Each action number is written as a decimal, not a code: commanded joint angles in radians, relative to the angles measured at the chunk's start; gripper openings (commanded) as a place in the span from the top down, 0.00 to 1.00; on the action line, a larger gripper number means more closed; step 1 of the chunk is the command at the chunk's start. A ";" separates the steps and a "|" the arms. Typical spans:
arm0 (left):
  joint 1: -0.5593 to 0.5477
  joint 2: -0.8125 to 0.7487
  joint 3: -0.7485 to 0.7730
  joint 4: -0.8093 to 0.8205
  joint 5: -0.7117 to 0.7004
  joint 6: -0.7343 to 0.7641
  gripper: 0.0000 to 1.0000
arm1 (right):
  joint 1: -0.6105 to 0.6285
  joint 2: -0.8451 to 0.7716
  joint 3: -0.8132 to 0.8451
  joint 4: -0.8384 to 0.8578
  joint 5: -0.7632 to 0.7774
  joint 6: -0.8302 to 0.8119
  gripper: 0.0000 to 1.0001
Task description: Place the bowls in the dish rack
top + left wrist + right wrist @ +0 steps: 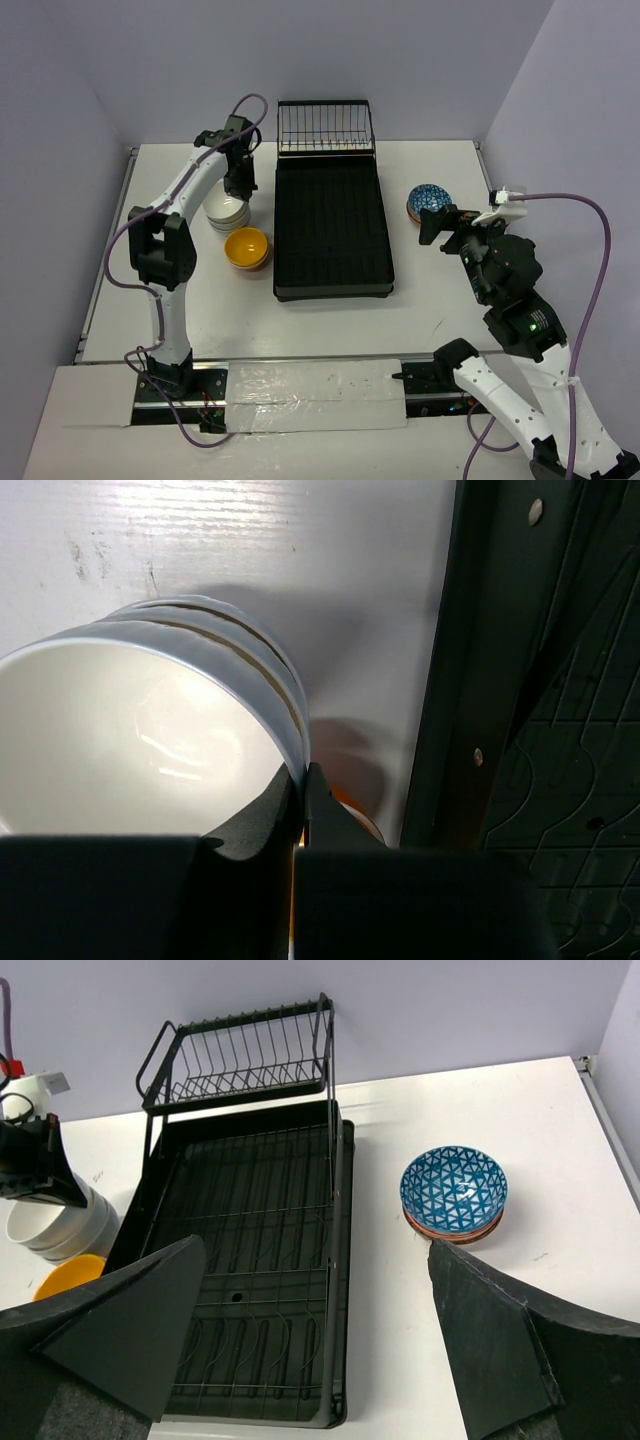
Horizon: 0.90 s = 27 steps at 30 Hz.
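A stack of white bowls (226, 211) stands left of the black dish rack (331, 230). My left gripper (239, 186) is shut on the right rim of the top white bowl (130, 730), one finger inside and one outside. A yellow-orange bowl (247, 246) sits just in front of that stack. The blue patterned bowls (453, 1188), stacked, rest right of the rack. My right gripper (315, 1260) hangs open above the table in front of them, holding nothing. No bowls are in the rack (250, 1250).
The rack's raised wire basket (326, 127) stands at its far end against the back wall. Side walls close in the white table on the left and right. The left arm's purple cable (252, 104) loops above the white bowls.
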State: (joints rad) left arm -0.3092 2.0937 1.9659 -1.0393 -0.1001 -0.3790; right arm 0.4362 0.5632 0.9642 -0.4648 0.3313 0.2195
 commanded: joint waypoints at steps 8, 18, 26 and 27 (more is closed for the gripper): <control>-0.002 -0.118 0.117 -0.018 0.023 0.005 1.00 | 0.007 -0.003 0.011 0.032 -0.001 -0.014 0.00; -0.027 -0.388 0.032 0.327 0.318 -0.084 1.00 | 0.009 -0.022 0.056 0.028 -0.070 -0.022 0.00; -0.163 -0.474 -0.206 0.863 0.609 -0.329 1.00 | 0.007 -0.057 0.091 0.015 -0.098 -0.043 0.00; -0.182 -0.469 -0.229 0.927 0.626 -0.357 1.00 | 0.007 -0.057 0.106 0.003 -0.106 -0.048 0.00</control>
State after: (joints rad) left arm -0.4358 1.6051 1.8015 -0.4480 0.3676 -0.6060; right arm 0.4362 0.5125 1.0111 -0.4683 0.2523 0.1989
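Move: Sideways across the table from the left hand, which already pinches the top white bowl's right rim, the dish rack's tray has its middle about 24 cm right, 4 back and 9 lower. The rack's upper shelf stands 22 cm right, 13 ahead and roughly 12 higher; the white bowl stack is 5 cm left and 3 back, the yellow bowls 13 back and 1 right. From the right hand the tray's middle is some 16 cm ahead, 20 left and 31 below. Lifting the pinched white bowl off its stack, the left hand starts slowly, then sweeps up about 27 cm, curving right some 14 cm and slightly back, closing sideways on the dish rack. The wrist swings the fingers some 60 degrees from pointing down to pointing forward and right, the grip staying shut. The empty right hand, fingers still open, eases up and back about 3 cm. ##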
